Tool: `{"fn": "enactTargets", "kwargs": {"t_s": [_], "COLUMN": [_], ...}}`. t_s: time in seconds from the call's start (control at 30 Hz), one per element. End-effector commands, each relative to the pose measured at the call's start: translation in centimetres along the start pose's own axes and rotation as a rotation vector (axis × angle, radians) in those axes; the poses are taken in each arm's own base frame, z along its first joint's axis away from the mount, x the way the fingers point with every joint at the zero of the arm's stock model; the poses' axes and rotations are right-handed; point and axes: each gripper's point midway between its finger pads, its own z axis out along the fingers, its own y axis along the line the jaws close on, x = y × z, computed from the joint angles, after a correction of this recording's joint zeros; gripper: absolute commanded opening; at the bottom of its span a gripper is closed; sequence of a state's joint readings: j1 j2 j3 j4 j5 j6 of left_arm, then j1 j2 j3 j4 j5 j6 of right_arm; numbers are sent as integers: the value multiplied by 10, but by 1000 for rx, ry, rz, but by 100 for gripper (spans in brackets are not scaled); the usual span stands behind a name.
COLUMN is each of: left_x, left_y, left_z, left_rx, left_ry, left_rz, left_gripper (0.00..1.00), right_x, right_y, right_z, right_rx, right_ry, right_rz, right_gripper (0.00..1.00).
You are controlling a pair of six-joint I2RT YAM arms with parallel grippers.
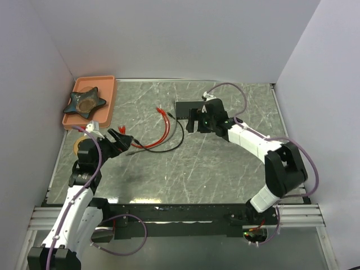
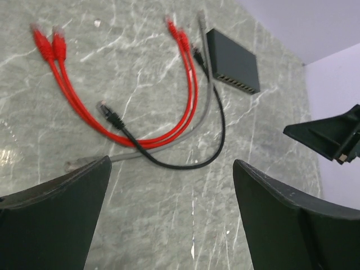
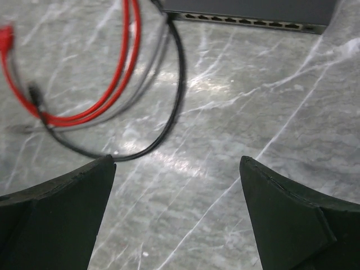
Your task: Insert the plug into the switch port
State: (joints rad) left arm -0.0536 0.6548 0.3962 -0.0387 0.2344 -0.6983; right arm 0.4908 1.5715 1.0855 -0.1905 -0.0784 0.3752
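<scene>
The flat black switch [image 1: 187, 107] lies at the back middle of the table. Its row of ports [image 2: 239, 82] faces the arms and also shows in the right wrist view [image 3: 242, 22]. Two red cables [image 1: 163, 132], a black cable [image 1: 169, 147] and a grey cable [image 2: 191, 128] lie loose left of it. The black cable's near plug [image 2: 107, 112] lies free on the table; its far plug [image 2: 197, 54] lies just short of the switch. My left gripper [image 1: 120, 140] is open and empty near the cables' near ends. My right gripper [image 1: 197, 121] is open and empty just in front of the switch.
An orange tray [image 1: 109, 95] with a dark star-shaped dish [image 1: 85, 102] stands at the back left. A yellowish roll [image 1: 76, 146] lies beside my left arm. White walls close the table on three sides.
</scene>
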Motion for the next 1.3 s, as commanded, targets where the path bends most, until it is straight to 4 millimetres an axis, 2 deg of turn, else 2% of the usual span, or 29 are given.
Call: {"fn": "enactTargets", "kwargs": {"t_s": [0.0,0.07,0.2,0.27,0.3,0.33,0.37,0.43,0.47,0.53,0.67,0.77,0.9,1.03,1.07,1.1,1.2,1.23,1.27], "left_x": [-5,-2,4,6,4,0,-1,-2,-7,-7,-11,-14,-15,-17,-17,-17,-18,-18,-18], "left_y": [-7,-12,-7,7,5,11,12,8,6,4,-4,-9,-13,-17,-17,-17,-19,-20,-20], "left_z": [3,5,12,12,12,12,11,8,7,5,0,-4,-7,-10,-11,-12,-13,-14,-14], "left_rx": [-10,28,-22,-130,-151,-202,-220,-236,-249,-244,-215,-198,-178,-164,-156,-152,-136,-130,-127], "left_ry": [47,70,121,128,130,103,97,105,87,85,62,53,40,30,23,18,5,6,5], "left_rz": [15,30,29,18,26,33,36,43,48,50,56,55,53,57,58,59,62,63,65], "left_gripper": [96,96,96,96,96,96,96,96,96,96,96,96,96,96,96,96,96,96,96], "right_x": [-6,2,23,20,32,24,32,32,42,43,57,63,75,92,98,99,109,109,100], "right_y": [-3,0,1,3,6,12,7,16,14,21,13,10,10,4,0,-1,-13,-16,-15], "right_z": [13,19,33,37,42,43,53,56,65,68,75,76,79,85,87,89,87,85,79], "right_rx": [74,69,88,124,141,149,187,211,226,229,312,359,365,376,389,389,403,404,390], "right_ry": [10,46,118,107,147,143,174,205,235,254,311,328,363,412,425,425,434,426,397], "right_rz": [14,21,32,15,-6,-19,-32,-53,-63,-73,-97,-112,-114,-114,-114,-111,-103,-100,-93], "right_gripper": [99,99,99,99,99,99,99,99,99,97,95,80,80,46,26,25,10,6,1]}}
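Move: Roughly 12 cm beneath the right hand and some 6 cm to its left, about level with it fore and aft, lies the right-hand bend of the black cable. The grey cable's curve passes about 3 cm farther left and 4 cm farther out than that bend, and the red cables' arc is about 12 cm left and 5 cm ahead of the hand. The switch sits about 14 cm ahead, 2 cm left. From the left hand the bend is about 11 cm ahead, 24 cm right and 16 cm below. Sinking about 11 cm to the table, the right hand drifts some 6 cm left, then eases a little back right, its wrist turning about 30 degrees so the fingers point more steeply down. Near the table they close from wide open and pinch the black cable at its right-hand bend. The empty, open left hand dips about 3 cm, then climbs to slightly above its start, tipping down slightly. ##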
